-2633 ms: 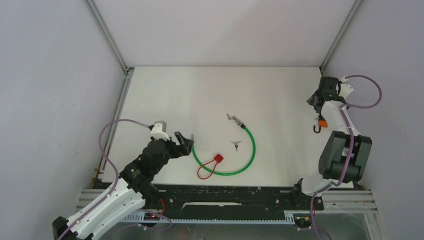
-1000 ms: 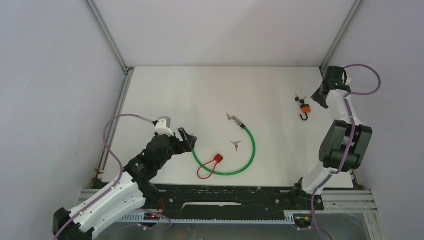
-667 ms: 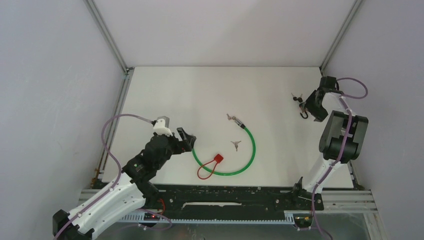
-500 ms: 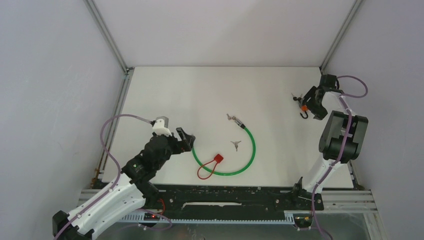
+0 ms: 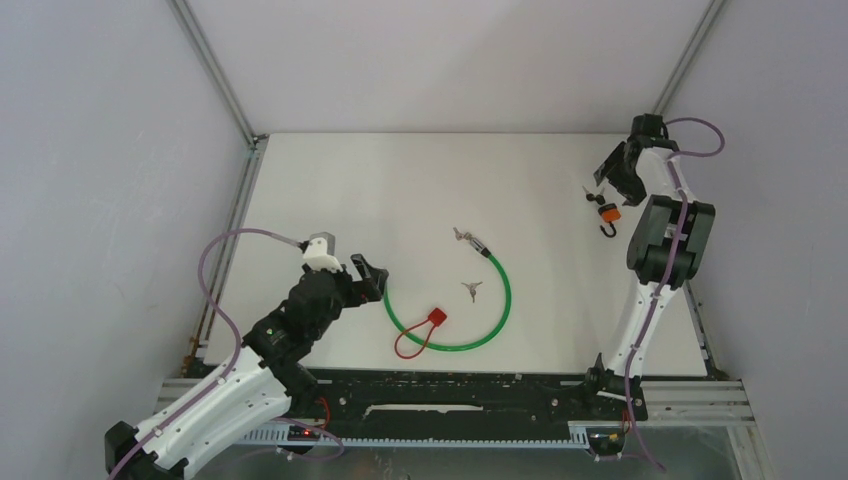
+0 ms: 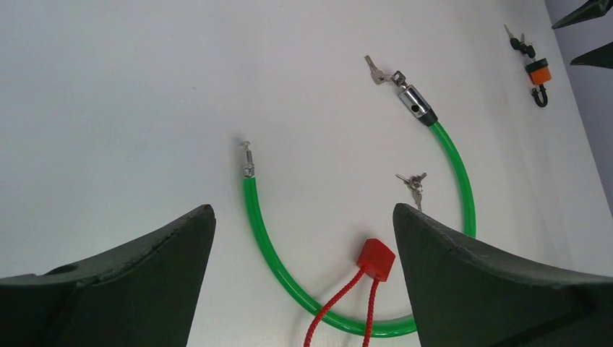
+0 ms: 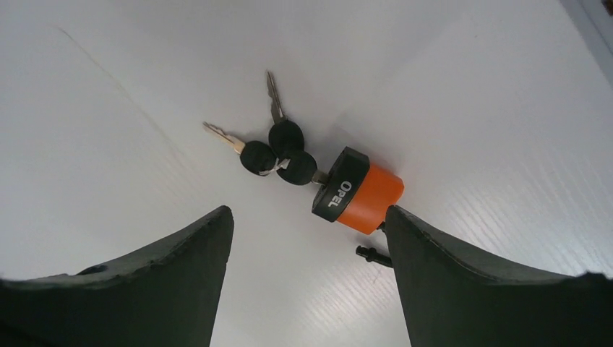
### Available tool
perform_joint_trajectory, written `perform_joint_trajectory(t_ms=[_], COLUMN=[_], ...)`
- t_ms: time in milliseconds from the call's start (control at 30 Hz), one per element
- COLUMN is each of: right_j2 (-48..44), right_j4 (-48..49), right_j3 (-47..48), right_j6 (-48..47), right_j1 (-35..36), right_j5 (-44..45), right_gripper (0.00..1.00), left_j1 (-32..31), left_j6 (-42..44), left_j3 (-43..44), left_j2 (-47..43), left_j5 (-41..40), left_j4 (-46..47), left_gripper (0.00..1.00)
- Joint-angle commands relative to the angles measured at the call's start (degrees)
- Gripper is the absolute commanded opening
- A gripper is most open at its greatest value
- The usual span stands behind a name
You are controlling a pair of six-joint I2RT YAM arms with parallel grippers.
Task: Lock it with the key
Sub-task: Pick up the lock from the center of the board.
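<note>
An orange padlock [image 5: 609, 213] with a black cap lies on the white table at the far right, its black shackle [image 7: 371, 254] swung open. A bunch of black-headed keys [image 7: 278, 155] sticks out of the cap, one key in the keyhole. My right gripper [image 7: 309, 211] hangs open just above and behind the padlock [image 7: 359, 195], holding nothing; from above the gripper [image 5: 618, 180] is near the far right corner. My left gripper [image 6: 302, 211] is open and empty over the near end of a green cable lock [image 6: 463, 181].
The green cable lock [image 5: 506, 300] curves across mid-table, a key [image 6: 376, 70] in its metal head [image 6: 416, 103]. Small loose keys [image 5: 472, 289] lie inside the curve. A red cord lock [image 5: 436, 317] rests on the cable's near part. Walls [image 5: 690, 60] close in near the right arm.
My right gripper has opened and let go of the orange padlock, which now lies on the table; the arm has pulled back toward the far right corner. The left arm has barely moved.
</note>
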Motion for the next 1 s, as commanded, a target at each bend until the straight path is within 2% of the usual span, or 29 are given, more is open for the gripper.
perform_joint_trajectory(t_ms=[0,133,300,567,700,767,967], right_j2=[2.6,2.6,5.1,6.4,7.6,7.5,5.8], right_j4=[-5.5,-2.7,-3.9,-5.0,-5.7,-5.5,-3.1], right_j3=[2.4,-0.8,0.2,1.1,1.7,1.5,-0.3], right_j6=[-6.4,-10.9,-14.1,-16.3,-17.3,-17.4,-17.8], right_j1=[0.4,0.1,0.1,0.4,1.6,2.1,3.7], right_j5=[0.7,-0.7,0.8,-1.4,1.1,2.4,3.7], right_gripper=[0.80,0.82,0.83,0.75,0.65,0.63,0.30], left_j1=[0.2,0.2,0.2,0.2,0.2,0.2,0.2], left_j6=[1.4,1.6,1.4,0.6,0.6,0.6,0.4], left_j3=[-0.2,-0.3,-0.5,-0.5,-0.4,-0.4,-0.8], left_j2=[0.1,0.1,-0.2,-0.3,-0.9,-1.3,-1.5], left_j5=[-1.7,-1.5,-1.6,-1.2,-1.2,-1.4,-1.6], left_j4=[1.7,1.6,1.5,1.2,0.6,0.1,-0.1], left_gripper=[0.96,0.96,0.96,0.96,0.96,0.96,0.96])
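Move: The orange-and-black lock lies some 7 cm below the open right hand, about 4 cm back and 1 cm to its left. The lock's black-headed keys lie about 4 cm left of that hand, level with it fore and aft, and some 7 cm down. From the idle left hand, the lock is roughly 22 cm ahead, 60 cm right and 14 cm lower. The right hand sinks about 6.5 cm and eases back, turning counter-clockwise, fingers closing about the lock's shackle end. ##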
